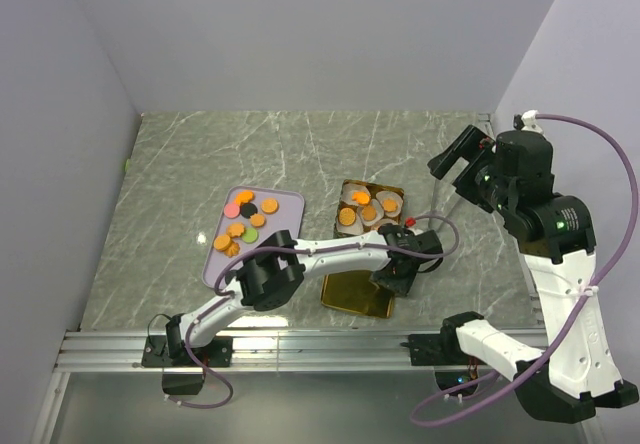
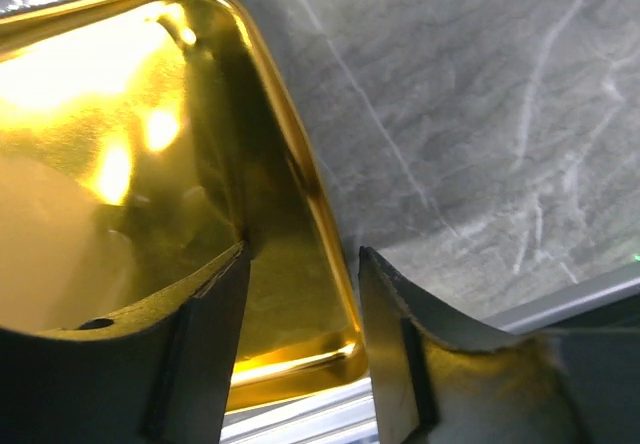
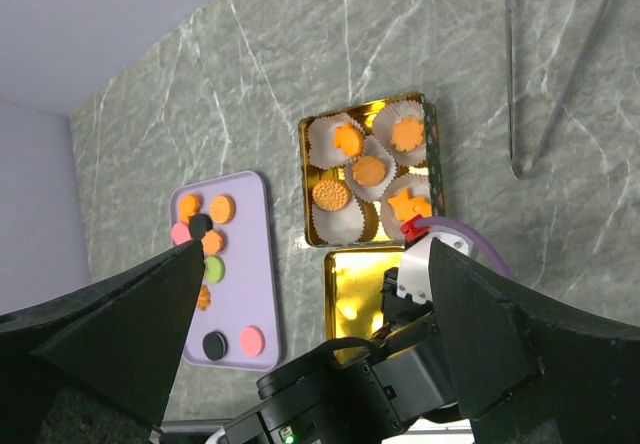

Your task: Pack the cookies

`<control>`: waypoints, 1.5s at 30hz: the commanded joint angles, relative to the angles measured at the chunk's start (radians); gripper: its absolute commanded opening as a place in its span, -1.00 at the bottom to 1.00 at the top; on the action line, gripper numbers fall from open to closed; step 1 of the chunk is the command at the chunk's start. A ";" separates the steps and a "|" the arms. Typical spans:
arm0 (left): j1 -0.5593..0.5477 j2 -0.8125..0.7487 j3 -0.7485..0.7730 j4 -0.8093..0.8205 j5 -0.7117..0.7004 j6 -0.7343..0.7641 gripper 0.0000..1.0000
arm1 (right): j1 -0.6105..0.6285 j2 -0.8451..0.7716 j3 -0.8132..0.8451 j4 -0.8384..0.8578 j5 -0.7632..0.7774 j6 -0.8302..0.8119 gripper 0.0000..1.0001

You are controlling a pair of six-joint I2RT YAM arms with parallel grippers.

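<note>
Several cookies, orange, pink, black and green, lie on a lavender tray. More orange cookies sit in white paper cups inside a gold tin. Just in front of the tin lies a shiny gold lid, hollow side up and holding nothing. My left gripper is low over the lid's right rim, one finger inside and one outside, with a gap still showing. My right gripper hangs high at the right, open and holding nothing.
An aluminium rail runs along the table's near edge, close to the lid. A thin metal tong-like piece lies on the marble right of the tin. Grey walls close in the left, back and right sides.
</note>
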 commanded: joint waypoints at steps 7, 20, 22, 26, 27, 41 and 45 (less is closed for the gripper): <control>-0.021 0.040 0.009 -0.021 0.020 0.036 -0.46 | 0.007 -0.029 -0.031 0.045 0.010 -0.017 1.00; -0.010 -0.222 -0.116 -0.136 -0.015 -0.033 -0.99 | 0.005 0.044 0.115 0.037 -0.006 -0.003 0.99; -0.008 -0.304 -0.161 -0.142 -0.012 -0.059 -0.99 | 0.004 0.064 0.177 0.037 -0.025 0.001 0.99; -0.007 -0.401 -0.146 -0.200 -0.015 -0.084 -0.99 | 0.005 0.115 0.269 0.051 -0.082 0.011 0.99; -0.007 -0.426 -0.112 -0.234 -0.029 -0.082 -0.99 | 0.007 0.123 0.285 0.057 -0.096 0.014 0.99; 0.356 -0.898 -0.046 -0.048 0.202 0.046 -0.99 | -0.218 0.264 0.148 0.504 -0.749 0.247 1.00; 0.531 -1.073 -0.242 0.196 0.414 0.077 -0.99 | -0.237 0.255 -0.104 0.964 -0.972 0.521 0.99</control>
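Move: Just inside the left hand's open fingers runs the right rim of the gold lid, near its near corner; the lid's middle is about 8 cm left and 3 cm ahead, 1 cm lower. The cookie tin stands some 18 cm ahead and 5 cm left, the purple tray about 32 cm left and 11 cm ahead. From the right hand the lid lies roughly 7 cm back, 15 cm left and 35 cm down. Pinching the gold lid's right rim between its closing fingers, the left hand eases slightly back, then hoists the lid some 36 cm, swinging left and later forward, while the wrist rolls about 40 degrees so that the fingertips swing rightward. The empty right hand, still wide open, rises about 11 cm, then dips as it reaches forward and left, rolling its left side up. ##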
